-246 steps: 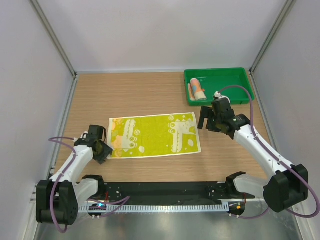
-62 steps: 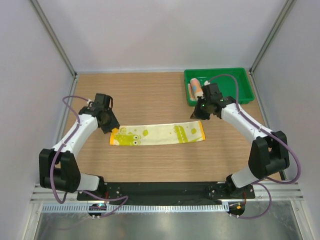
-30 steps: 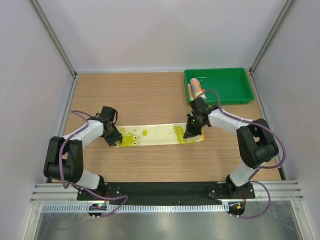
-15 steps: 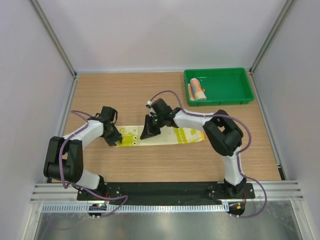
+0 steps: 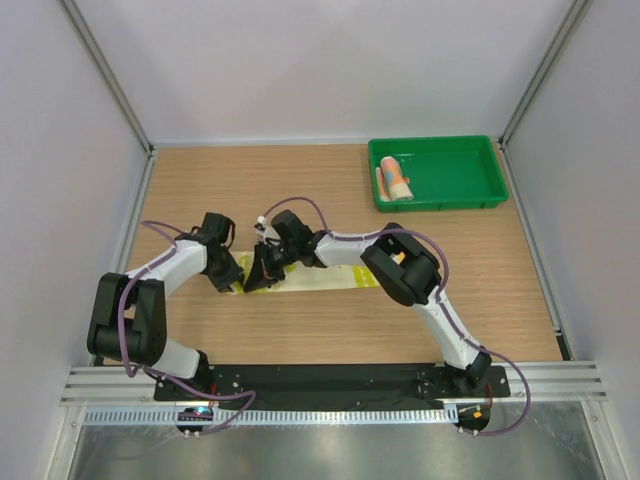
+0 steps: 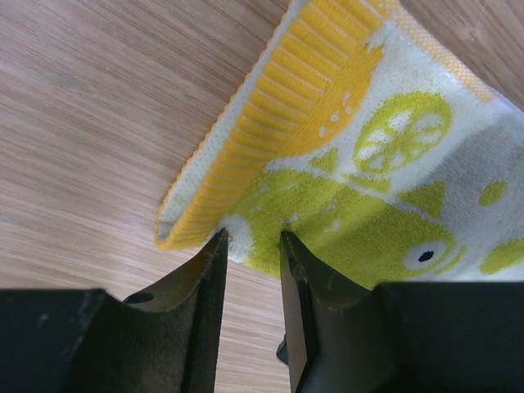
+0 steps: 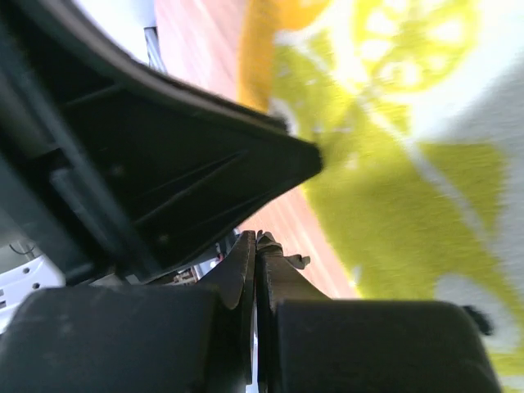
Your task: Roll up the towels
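The yellow towel (image 5: 335,276) lies on the table folded into a long narrow strip, running left to right. My left gripper (image 5: 232,280) sits at its left end. In the left wrist view its tips (image 6: 250,237) rest on the near edge of the yellow towel (image 6: 352,188), jaws a little apart with wood showing between them. My right gripper (image 5: 252,283) reaches across the strip and stands just right of the left one. It is shut (image 7: 256,237) on nothing, low over the towel (image 7: 409,188). The light blue and orange-pink towel (image 5: 395,178) lies rolled in the tray.
A green tray (image 5: 455,175) stands at the back right of the wooden table. White walls and metal posts close in the sides and back. The right arm lies stretched across the middle of the table, over the strip.
My right gripper has slid left along the yellow strip, from its right end to beside the left gripper. The left gripper has stayed at the left end.
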Robot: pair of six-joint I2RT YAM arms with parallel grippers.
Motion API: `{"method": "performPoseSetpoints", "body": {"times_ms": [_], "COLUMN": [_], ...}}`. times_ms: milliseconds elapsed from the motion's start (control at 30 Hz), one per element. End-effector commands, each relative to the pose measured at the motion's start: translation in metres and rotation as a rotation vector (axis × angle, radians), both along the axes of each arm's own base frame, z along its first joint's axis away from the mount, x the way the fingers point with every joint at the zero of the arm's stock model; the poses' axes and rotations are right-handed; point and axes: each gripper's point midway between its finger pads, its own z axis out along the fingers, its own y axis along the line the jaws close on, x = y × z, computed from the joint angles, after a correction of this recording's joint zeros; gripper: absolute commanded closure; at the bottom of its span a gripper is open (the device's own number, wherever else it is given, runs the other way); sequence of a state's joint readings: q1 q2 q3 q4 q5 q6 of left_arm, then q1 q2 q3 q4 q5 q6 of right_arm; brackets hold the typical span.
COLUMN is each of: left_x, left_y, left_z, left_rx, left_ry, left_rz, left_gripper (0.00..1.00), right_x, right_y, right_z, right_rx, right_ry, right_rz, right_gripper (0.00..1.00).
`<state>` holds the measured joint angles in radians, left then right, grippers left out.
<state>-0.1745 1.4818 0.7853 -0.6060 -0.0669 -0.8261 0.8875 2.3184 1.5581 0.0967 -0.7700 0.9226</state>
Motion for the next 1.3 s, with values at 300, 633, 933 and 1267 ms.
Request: {"method": "performPoseSetpoints", "body": {"times_ms": [300, 633, 933, 1267], "left_x": [0.000, 0.003, 0.003, 0.005], "left_y": [0.017, 0.028, 0.034, 0.039], "left_z": [-0.005, -0.009, -0.007, -0.003], "left_rx": [0.090, 0.101, 0.117, 0.137], "left_ry": [0.004, 0.016, 0.015, 0.016], "left_rz": [0.000, 0.031, 0.046, 0.054], "left_gripper": [0.67, 0.68, 0.68, 0.68], "right_x": [0.020, 0.005, 0.020, 0.041], "right_y": [-0.048, -0.104, -0.175, -0.235], "right_z": [-0.039, -0.052, -0.045, -0.036], "right_rx": [-0.108, -0.165, -0.125, -0.112], "right_ry": [-0.016, 0.044, 0.094, 0.164], "right_rz": [-0.028, -0.021, -0.128, -0.280], "right_gripper": [0.99, 0.99, 0.99, 0.99]}}
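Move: The yellow towel lies as a long strip under and to the right of the right hand: its middle about 17 cm right, 4 cm ahead and 5 cm below. Its right end is some 38 cm right and 5 cm ahead. The green bin's middle is roughly 46 cm right and 30 cm ahead. From the left hand, which already holds the near-left corner, the towel's middle is about 22 cm right and 4 cm ahead. Closed right fingers sink 4 cm, then sweep some 23 cm right along the towel; left hand tugs left. ##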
